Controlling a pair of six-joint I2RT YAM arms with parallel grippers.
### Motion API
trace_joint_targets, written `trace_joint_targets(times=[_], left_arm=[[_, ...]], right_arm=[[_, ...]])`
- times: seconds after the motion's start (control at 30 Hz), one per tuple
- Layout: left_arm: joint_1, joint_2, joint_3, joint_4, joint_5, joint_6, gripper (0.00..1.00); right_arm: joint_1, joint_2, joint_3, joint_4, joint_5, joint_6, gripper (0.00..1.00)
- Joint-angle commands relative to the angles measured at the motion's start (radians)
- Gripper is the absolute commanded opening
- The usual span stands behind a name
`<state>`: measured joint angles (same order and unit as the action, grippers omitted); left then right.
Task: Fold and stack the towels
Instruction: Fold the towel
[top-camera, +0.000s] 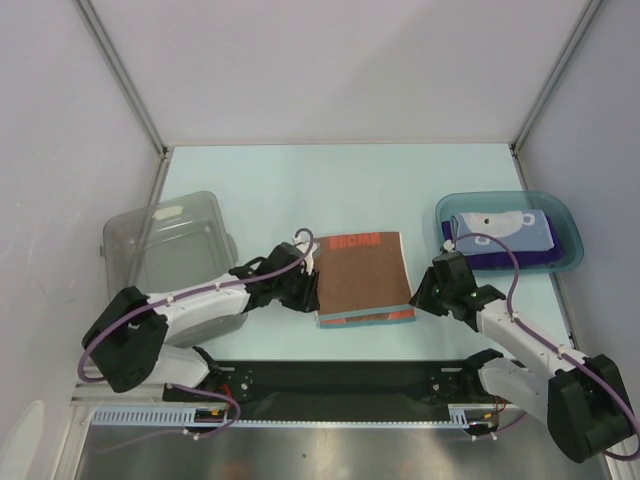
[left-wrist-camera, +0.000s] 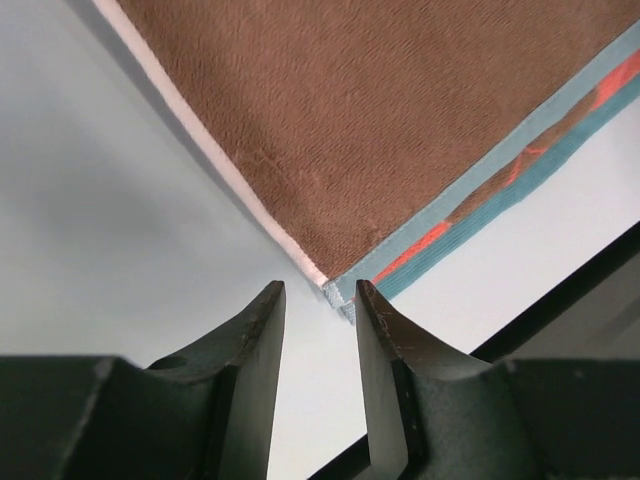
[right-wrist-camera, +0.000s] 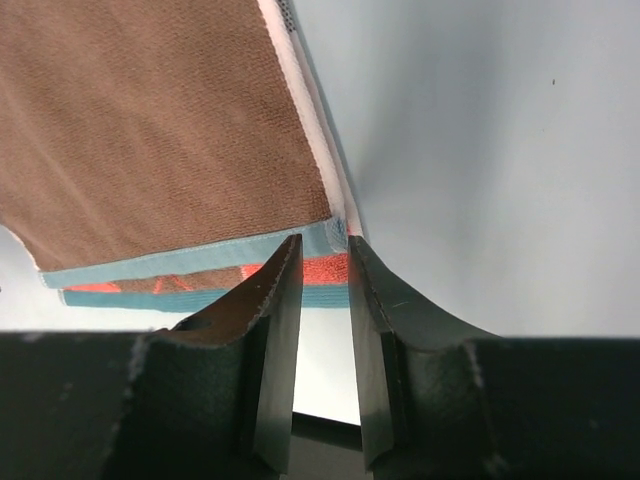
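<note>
A folded orange-brown towel (top-camera: 360, 278) with teal and orange edging lies flat mid-table. My left gripper (top-camera: 305, 290) sits at its near left corner. In the left wrist view that gripper (left-wrist-camera: 320, 290) is open, and the towel corner (left-wrist-camera: 345, 298) lies just past the tips, beside the right finger. My right gripper (top-camera: 425, 293) is at the towel's near right corner. In the right wrist view it (right-wrist-camera: 325, 242) stands narrowly open, with the towel's corner (right-wrist-camera: 338, 236) showing at the fingertips and nothing pinched. Two more folded towels, a light blue printed one (top-camera: 500, 226) on a purple one (top-camera: 515, 258), lie in the tray.
The teal translucent tray (top-camera: 572, 222) sits at the right rear. A clear plastic bin (top-camera: 170, 245) stands at the left, close behind my left arm. A black strip (top-camera: 340, 380) runs along the table's near edge.
</note>
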<state>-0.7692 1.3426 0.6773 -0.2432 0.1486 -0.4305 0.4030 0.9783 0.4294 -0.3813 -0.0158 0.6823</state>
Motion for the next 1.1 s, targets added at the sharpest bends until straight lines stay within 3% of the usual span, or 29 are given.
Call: trace_joint_targets(times=[0.0, 0.3, 0.57, 0.73, 0.77, 0.83, 1.07], left_arm=[[-0.004, 0.026, -0.038, 0.064, 0.006, -0.054, 0.39], [-0.019, 0.092, -0.048, 0.111, 0.011, -0.089, 0.35], [-0.027, 0.127, -0.048, 0.119, 0.003, -0.111, 0.33], [-0.03, 0.133, -0.036, 0.098, -0.009, -0.108, 0.17], [-0.03, 0.135, -0.024, 0.091, -0.011, -0.103, 0.09], [-0.03, 0.135, -0.006, 0.053, -0.033, -0.09, 0.0], [-0.039, 0.113, 0.077, -0.041, -0.061, -0.059, 0.0]], right_arm=[[0.005, 0.017, -0.007, 0.038, 0.01, 0.017, 0.3], [0.01, 0.014, -0.021, 0.055, 0.01, 0.017, 0.2], [0.016, 0.013, -0.029, 0.062, 0.01, 0.016, 0.19], [0.02, 0.013, -0.021, 0.061, 0.016, 0.011, 0.1], [0.02, 0.013, -0.018, 0.055, 0.016, 0.007, 0.07], [0.02, 0.013, -0.003, 0.048, 0.016, -0.001, 0.0], [0.02, 0.008, 0.034, 0.009, 0.016, -0.023, 0.0]])
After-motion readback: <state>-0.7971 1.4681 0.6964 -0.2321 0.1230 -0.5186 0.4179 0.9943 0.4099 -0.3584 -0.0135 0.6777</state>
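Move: The folded brown towel's top near-left corner lies about 4 cm below the left hand, 1 cm back and 1 cm right. Its far red-lettered edge is some 16 cm ahead of that hand and 10 cm right. The top near-right corner sits about 1 cm straight below the right hand; the teal bin is roughly 16 cm ahead of that hand and 18 cm to its right, at about its height. Both hands sink, left about 3 cm, right barely 1, then close, pinching the brown towel's top near corners. ##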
